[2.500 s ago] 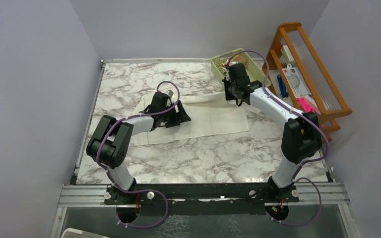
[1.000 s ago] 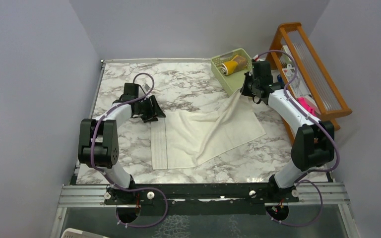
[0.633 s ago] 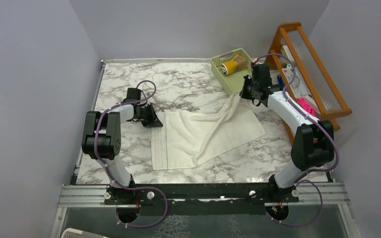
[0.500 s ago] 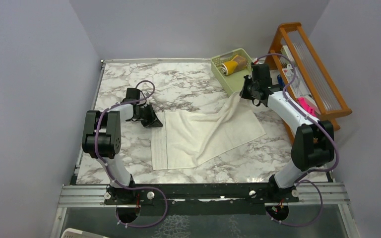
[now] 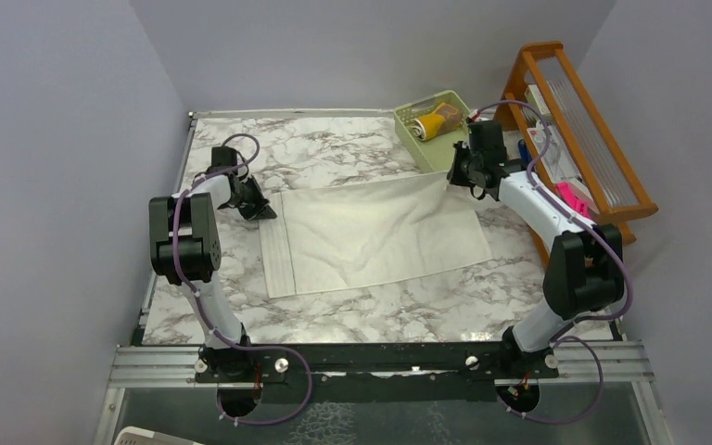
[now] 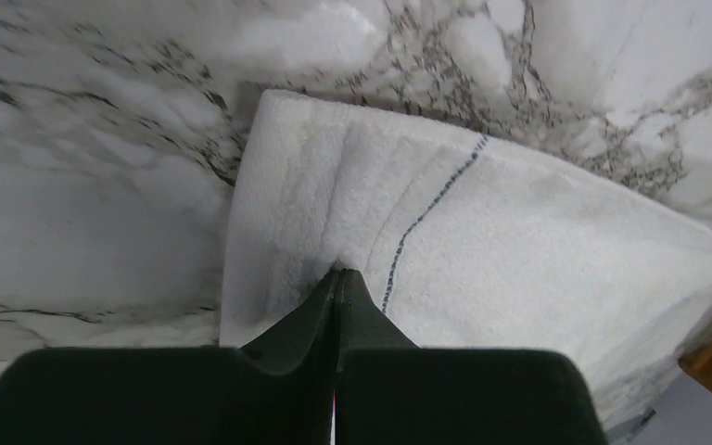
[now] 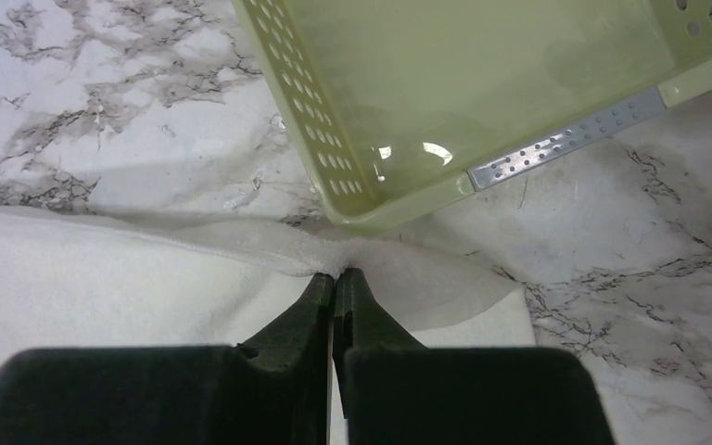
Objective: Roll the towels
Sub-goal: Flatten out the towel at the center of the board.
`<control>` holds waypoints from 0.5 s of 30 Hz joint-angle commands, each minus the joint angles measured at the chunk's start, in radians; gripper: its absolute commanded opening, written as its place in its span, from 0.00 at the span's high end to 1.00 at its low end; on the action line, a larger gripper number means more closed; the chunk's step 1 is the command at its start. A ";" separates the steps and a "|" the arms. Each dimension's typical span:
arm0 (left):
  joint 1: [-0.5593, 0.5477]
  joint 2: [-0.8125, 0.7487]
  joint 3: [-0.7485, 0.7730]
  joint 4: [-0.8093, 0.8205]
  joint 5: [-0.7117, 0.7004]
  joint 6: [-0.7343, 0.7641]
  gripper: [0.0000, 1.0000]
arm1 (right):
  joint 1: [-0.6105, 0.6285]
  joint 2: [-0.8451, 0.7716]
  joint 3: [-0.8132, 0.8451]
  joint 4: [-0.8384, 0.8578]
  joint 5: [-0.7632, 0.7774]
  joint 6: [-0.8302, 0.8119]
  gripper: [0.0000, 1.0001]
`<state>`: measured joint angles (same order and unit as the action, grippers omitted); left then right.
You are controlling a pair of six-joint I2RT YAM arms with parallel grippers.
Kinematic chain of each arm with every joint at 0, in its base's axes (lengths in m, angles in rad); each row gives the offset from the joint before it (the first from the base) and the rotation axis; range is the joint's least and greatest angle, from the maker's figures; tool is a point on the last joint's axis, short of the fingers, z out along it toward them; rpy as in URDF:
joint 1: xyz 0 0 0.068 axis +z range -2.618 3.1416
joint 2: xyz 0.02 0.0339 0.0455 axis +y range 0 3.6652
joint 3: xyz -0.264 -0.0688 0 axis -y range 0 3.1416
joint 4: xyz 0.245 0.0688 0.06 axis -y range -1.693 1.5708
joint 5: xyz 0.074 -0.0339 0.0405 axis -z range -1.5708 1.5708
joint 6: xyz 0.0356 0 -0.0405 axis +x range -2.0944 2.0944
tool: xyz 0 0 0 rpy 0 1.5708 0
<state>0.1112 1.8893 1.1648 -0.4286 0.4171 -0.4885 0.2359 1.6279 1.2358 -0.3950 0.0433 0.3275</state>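
Note:
A cream-white towel (image 5: 371,236) lies spread nearly flat on the marble table, with a few soft wrinkles. My left gripper (image 5: 260,209) is shut on its far left corner; in the left wrist view the closed tips (image 6: 338,272) pinch the towel (image 6: 538,241) beside a thin dark stitched line. My right gripper (image 5: 454,177) is shut on the far right corner, the tips (image 7: 337,273) pinching the towel's hem (image 7: 102,278), which is lifted slightly. A mustard-yellow towel roll (image 5: 438,120) and a tan-brown one (image 5: 417,126) lie in the basket.
The pale green basket (image 5: 411,141) stands at the back right, its near corner (image 7: 399,209) just beyond my right fingertips. A wooden rack (image 5: 603,158) with small items stands off the table's right edge. Walls close in on the left and the back.
My left gripper shut on the towel's left corner and pulled it left and back. The diagonal fold opened and the towel now lies spread. The right gripper held its corner almost still.

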 commanded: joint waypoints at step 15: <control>0.116 0.127 0.307 -0.091 -0.415 0.056 1.00 | 0.078 0.272 0.173 0.039 -0.100 -0.031 0.99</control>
<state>0.2195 1.9911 1.4147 -0.4995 0.0895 -0.4381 0.3027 1.8236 1.3201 -0.3721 -0.0044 0.3096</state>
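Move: My left fingertips, shut, press on the white towel's left hem; its far-left corner is about 6 cm ahead, hardly to either side. My right hand holds the towel's far edge up near the basket, with the table spot it is being lowered to about 2 cm ahead, 5 cm left and 10 cm below. The basket's middle lies some 11 cm ahead of that hand and 2 cm right, 8 cm lower; the towel's far-right corner is about 9 cm right, 2 cm back and 10 cm below. I sweep my shut left fingers left and somewhat forward, about 12 cm in all, from the towel's hem out over bare marble, rising only slightly while the wrist rolls some 20 degrees so its left side lifts. Meanwhile my right hand, keeping its pinch, sinks about 5 cm and shifts nearly as far left past the basket's near-left corner, letting the held edge down. ##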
